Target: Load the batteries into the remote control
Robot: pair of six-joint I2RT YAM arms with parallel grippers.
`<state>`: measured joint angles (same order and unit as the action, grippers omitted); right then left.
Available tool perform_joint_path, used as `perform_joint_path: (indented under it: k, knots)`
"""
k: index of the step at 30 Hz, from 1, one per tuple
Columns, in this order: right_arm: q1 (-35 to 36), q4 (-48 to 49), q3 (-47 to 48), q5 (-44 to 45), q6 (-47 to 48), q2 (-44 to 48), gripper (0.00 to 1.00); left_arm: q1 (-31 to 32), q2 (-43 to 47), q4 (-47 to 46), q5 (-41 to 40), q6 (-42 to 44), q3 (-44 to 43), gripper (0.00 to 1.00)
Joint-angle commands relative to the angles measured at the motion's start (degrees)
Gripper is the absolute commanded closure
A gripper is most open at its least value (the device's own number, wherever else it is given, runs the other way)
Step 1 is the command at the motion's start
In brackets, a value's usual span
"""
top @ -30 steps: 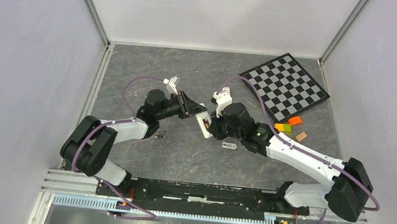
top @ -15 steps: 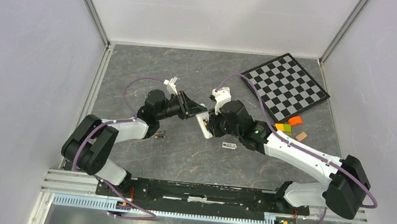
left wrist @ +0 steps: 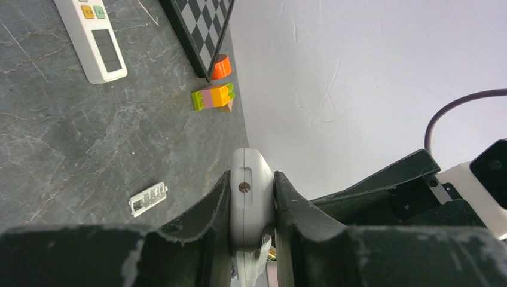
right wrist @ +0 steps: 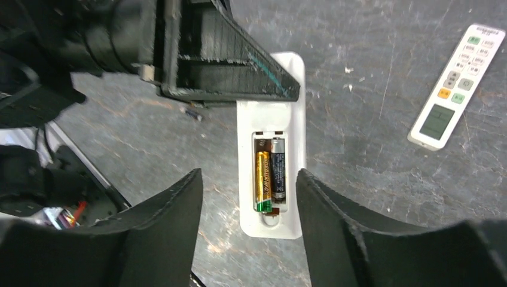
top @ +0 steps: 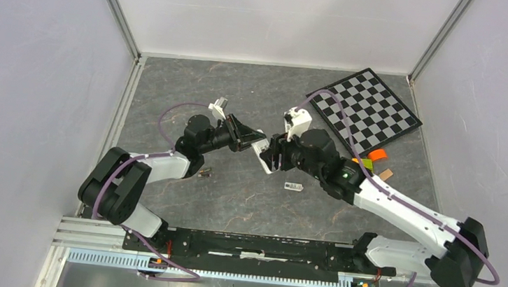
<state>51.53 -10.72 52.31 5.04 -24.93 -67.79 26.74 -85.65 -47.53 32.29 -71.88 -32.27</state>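
Note:
My left gripper (left wrist: 252, 177) is shut on one end of a white remote control (right wrist: 272, 209), gripping it by its broad front and back faces. The remote's back faces the right wrist camera with its compartment uncovered. Two batteries lie side by side inside: a gold-and-green one (right wrist: 263, 182) and a black one (right wrist: 278, 177). My right gripper (right wrist: 248, 177) is open, its fingers standing apart on either side of the remote's free end without touching it (top: 272, 156).
The small white battery cover (top: 293, 186) lies on the grey table below the grippers. A second remote (left wrist: 92, 36), a checkerboard (top: 365, 109), coloured blocks (top: 363, 164) and an orange piece (top: 377, 154) sit to the right. A tiny dark cylinder (top: 205, 172) lies beside the left arm.
My right gripper has opened and moved up a little. The left gripper keeps hold of the remote in nearly the same place.

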Motion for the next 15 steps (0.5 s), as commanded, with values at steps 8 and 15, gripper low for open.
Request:
perform_joint_path:
  k: [8, 15]
  knots:
    - [-1.52, 14.68, -11.21, 8.27, -12.83, 17.92, 0.04, 0.06, 4.62, -12.68, -3.63, -19.6, 2.36, 0.98]
    - [-1.49, 20.32, -13.12, 6.3, -19.96, 20.12, 0.02, 0.06, 7.54, -17.21, -7.3, -30.27, 4.28, 0.98]
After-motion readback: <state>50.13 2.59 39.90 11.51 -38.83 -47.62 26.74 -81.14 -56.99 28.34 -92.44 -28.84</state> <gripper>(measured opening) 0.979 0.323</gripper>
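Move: The remote control, pinched by its far end in the left hand with both batteries in its open back, has its middle about 4 cm below the empty right hand, 2 cm ahead and 1 cm left. From that hand the battery cover lies on the table some 7 cm back, 7 cm right and 17 cm down; the other remote about 9 cm ahead, 5 cm right, equally low. From the left hand the held remote's middle is 4 cm back, 2 cm right, 1 cm lower. The remote control, still gripped by the left hand, is lifted about 5 cm and tipped so its free end and open back come up. Already clear of the batteries, the right hand backs off from it, up and to its right by some 7 and 4 cm, its fingers spreading from part-open to fully wide while the wrist swings its downward-pointing fingers up by about 25 degrees. ##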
